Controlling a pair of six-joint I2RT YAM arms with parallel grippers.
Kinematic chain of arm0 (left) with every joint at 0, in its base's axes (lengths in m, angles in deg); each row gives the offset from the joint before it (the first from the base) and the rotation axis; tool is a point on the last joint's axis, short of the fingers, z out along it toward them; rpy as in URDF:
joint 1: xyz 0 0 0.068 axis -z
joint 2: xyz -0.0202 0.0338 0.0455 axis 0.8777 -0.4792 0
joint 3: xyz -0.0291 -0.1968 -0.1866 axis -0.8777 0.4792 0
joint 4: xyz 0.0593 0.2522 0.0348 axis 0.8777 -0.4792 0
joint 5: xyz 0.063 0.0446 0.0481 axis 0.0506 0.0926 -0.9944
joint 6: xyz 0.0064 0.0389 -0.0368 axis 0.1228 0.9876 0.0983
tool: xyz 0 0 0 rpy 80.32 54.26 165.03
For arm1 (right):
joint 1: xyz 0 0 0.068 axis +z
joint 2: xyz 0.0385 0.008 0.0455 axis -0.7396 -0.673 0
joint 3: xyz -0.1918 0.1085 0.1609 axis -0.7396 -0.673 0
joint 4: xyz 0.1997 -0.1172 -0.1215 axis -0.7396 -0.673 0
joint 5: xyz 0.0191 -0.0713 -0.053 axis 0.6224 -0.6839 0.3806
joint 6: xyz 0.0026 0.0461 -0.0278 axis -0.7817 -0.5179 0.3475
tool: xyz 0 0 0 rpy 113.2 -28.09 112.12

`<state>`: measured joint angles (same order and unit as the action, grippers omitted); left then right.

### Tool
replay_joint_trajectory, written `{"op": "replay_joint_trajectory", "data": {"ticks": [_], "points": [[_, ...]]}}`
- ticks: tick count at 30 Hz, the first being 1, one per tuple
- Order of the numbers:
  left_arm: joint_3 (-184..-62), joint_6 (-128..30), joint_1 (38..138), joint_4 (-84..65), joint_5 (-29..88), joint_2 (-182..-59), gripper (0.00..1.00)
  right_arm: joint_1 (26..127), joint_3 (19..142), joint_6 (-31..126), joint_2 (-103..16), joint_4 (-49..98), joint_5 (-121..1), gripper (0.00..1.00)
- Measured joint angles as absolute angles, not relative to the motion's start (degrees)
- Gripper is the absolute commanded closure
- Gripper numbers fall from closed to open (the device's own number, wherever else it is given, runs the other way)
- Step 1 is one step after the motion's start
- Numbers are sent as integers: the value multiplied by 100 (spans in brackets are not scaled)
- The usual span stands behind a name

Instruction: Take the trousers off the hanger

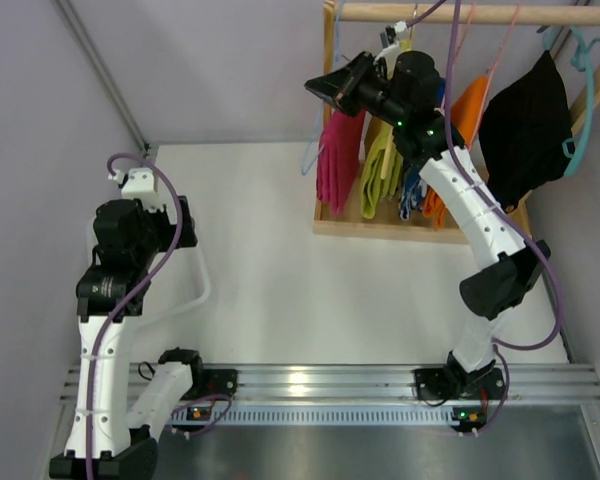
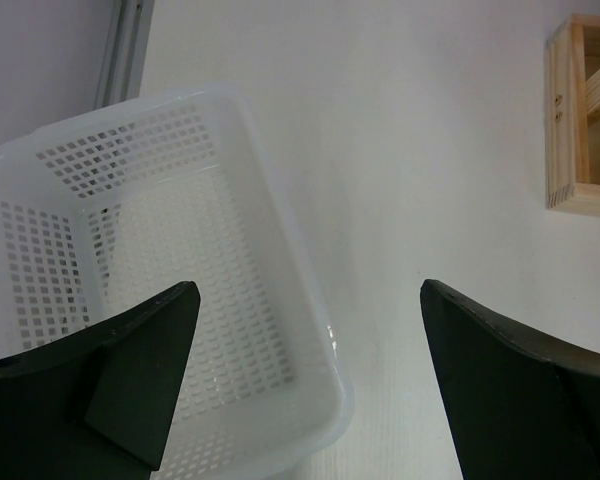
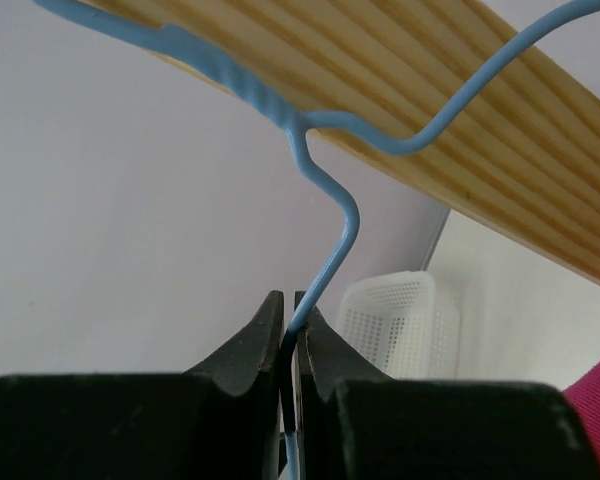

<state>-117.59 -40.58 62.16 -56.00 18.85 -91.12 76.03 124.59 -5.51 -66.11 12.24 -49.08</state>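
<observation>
Magenta-pink trousers (image 1: 338, 160) hang from a thin blue wire hanger (image 3: 323, 262) on the wooden rod (image 1: 480, 14); a corner of them shows in the right wrist view (image 3: 595, 412). Lime yellow-green trousers (image 1: 380, 172) hang just to their right. My right gripper (image 3: 291, 312) is raised to the rod and is shut on the hanger's wire just below its hook. My left gripper (image 2: 310, 335) is open with nothing between its fingers, hovering over the near right corner of a white perforated basket (image 2: 280, 200).
The wooden rack (image 1: 390, 225) also holds an orange garment (image 1: 468, 105), a blue patterned one (image 1: 412, 190) and a black one (image 1: 525, 125) on a teal hanger (image 1: 580, 50). The basket (image 1: 202, 285) sits at the left, under the left arm. Walls close in at both sides.
</observation>
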Motion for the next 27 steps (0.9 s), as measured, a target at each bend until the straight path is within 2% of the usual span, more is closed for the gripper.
{"op": "replay_joint_trajectory", "data": {"ticks": [19, 23, 27], "points": [[-11731, -4220, 6216, -5104, 2744, -9147, 1, 7564, 12374, -159, -6218, 2007, -4313, 100], [-11523, -4152, 6214, -4677, 3071, -8963, 1, 7553, 11827, -221, -5745, 2221, -4130, 100], [-10824, -3999, 6210, -3906, 3756, -8474, 1, 7553, 11235, -306, -5269, 2282, -3898, 100]]}}
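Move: The right hand already pinches the blue hanger's near shoulder. The rod where its hook sits is roughly 8 cm ahead, 7 cm right and 9 cm above; the rack's left post stands some 7 cm ahead and 2 cm right. The magenta trousers hang about 4 cm ahead, 6 cm right and 18 cm below, the green trousers 9 cm farther right. From the left hand, the magenta trousers lie about 18 cm ahead, 36 cm right, near its own height. Keeping its shut grip on the hanger, the right hand lifts it about 5 cm up at the rod, fingers tipping up some 15 degrees, then draws it back more than 8 cm in all, away from rod and post towards the robot, turning slightly counter-clockwise. The empty, wide-open left hand meanwhile slides about 5 cm right, off the basket's side towards the magenta trousers, rising a little late on as its fingers tip up and swing clockwise. ##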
